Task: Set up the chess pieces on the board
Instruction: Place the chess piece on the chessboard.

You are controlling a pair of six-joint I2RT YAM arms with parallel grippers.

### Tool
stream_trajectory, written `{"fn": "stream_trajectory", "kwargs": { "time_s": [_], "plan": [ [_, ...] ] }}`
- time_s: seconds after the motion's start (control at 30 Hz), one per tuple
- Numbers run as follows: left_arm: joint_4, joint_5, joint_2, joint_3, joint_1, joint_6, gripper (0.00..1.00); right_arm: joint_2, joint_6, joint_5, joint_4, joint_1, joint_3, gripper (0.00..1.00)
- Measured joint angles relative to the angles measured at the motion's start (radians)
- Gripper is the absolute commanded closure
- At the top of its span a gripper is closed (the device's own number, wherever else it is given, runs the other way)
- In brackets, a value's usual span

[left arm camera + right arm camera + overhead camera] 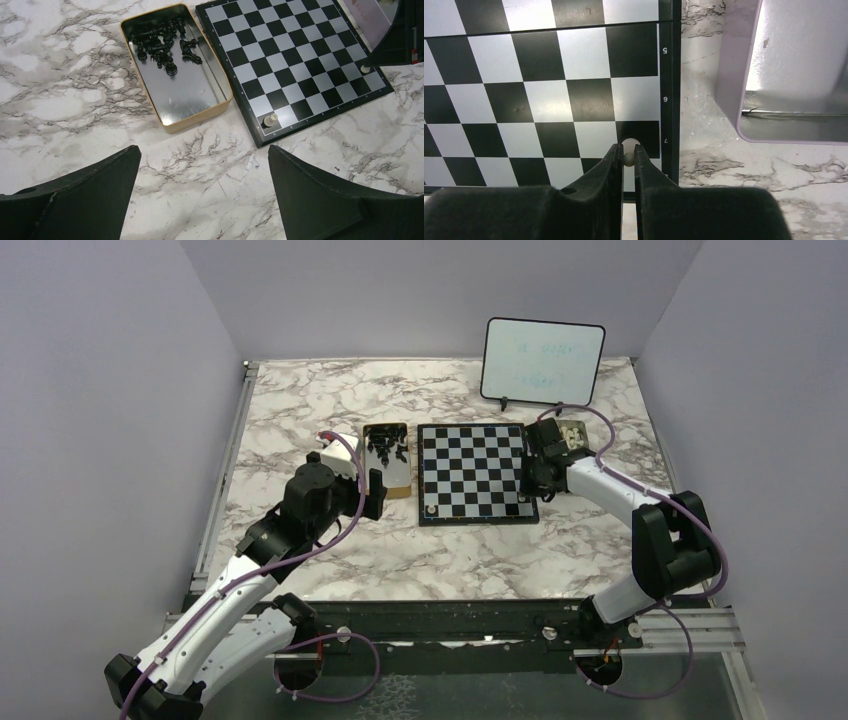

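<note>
The black-and-white board [472,472] lies mid-table. One cream-white chess piece [270,120] stands on its near-left corner square. My right gripper [626,149] is shut on another white piece [629,147], low over the board's right edge by the row marked 7; from above, this gripper [535,490] hides the piece. My left gripper [204,150] hangs open over bare marble, near the board's left corner, nothing between its fingers. Black pieces [162,42] lie heaped in a gold tin [200,115] left of the board.
A silver tray [575,435] holding white pieces sits just right of the board, its rim [729,95] close to my right gripper. An upright whiteboard [543,360] stands at the back. Grey walls enclose the marble table.
</note>
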State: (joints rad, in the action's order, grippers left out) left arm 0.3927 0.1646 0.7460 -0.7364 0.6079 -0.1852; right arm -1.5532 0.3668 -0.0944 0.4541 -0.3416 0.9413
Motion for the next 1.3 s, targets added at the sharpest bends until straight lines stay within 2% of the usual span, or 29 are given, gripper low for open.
{"fn": "stream_trajectory", "kwargs": {
  "time_s": [0.27, 0.53, 0.9, 1.3],
  "plan": [
    [0.000, 0.000, 0.000, 0.000, 0.000, 0.000, 0.01, -0.005, 0.000, -0.021, 0.000, -0.001, 0.003, 0.86],
    [0.000, 0.000, 0.000, 0.000, 0.000, 0.000, 0.01, -0.018, 0.005, -0.024, 0.003, -0.004, 0.008, 0.74],
    [0.000, 0.000, 0.000, 0.000, 0.000, 0.000, 0.01, -0.026, 0.010, -0.024, 0.040, -0.004, 0.047, 0.63],
    [-0.001, -0.001, 0.006, 0.000, 0.000, 0.000, 0.01, -0.014, -0.003, -0.073, 0.059, -0.004, 0.153, 0.64]
  ]
}}
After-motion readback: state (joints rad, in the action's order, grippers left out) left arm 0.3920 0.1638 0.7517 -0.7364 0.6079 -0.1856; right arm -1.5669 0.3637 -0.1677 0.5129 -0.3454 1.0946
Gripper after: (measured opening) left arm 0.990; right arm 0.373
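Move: The white chess piece stands between the right hand's nearly shut fingertips, straight below the hand point by roughly 1 cm, on the board's right edge column. From the right hand, the piece already on the near-left corner square lies about 19 cm left and 3 cm back, and the pink tray's middle is some 10 cm right and 9 cm ahead. From the left hand, the white chess piece is about 31 cm right, 7 cm ahead and 19 cm below. The right fingers part to let go of the white chess piece, then lift about 4 cm, easing forward. ##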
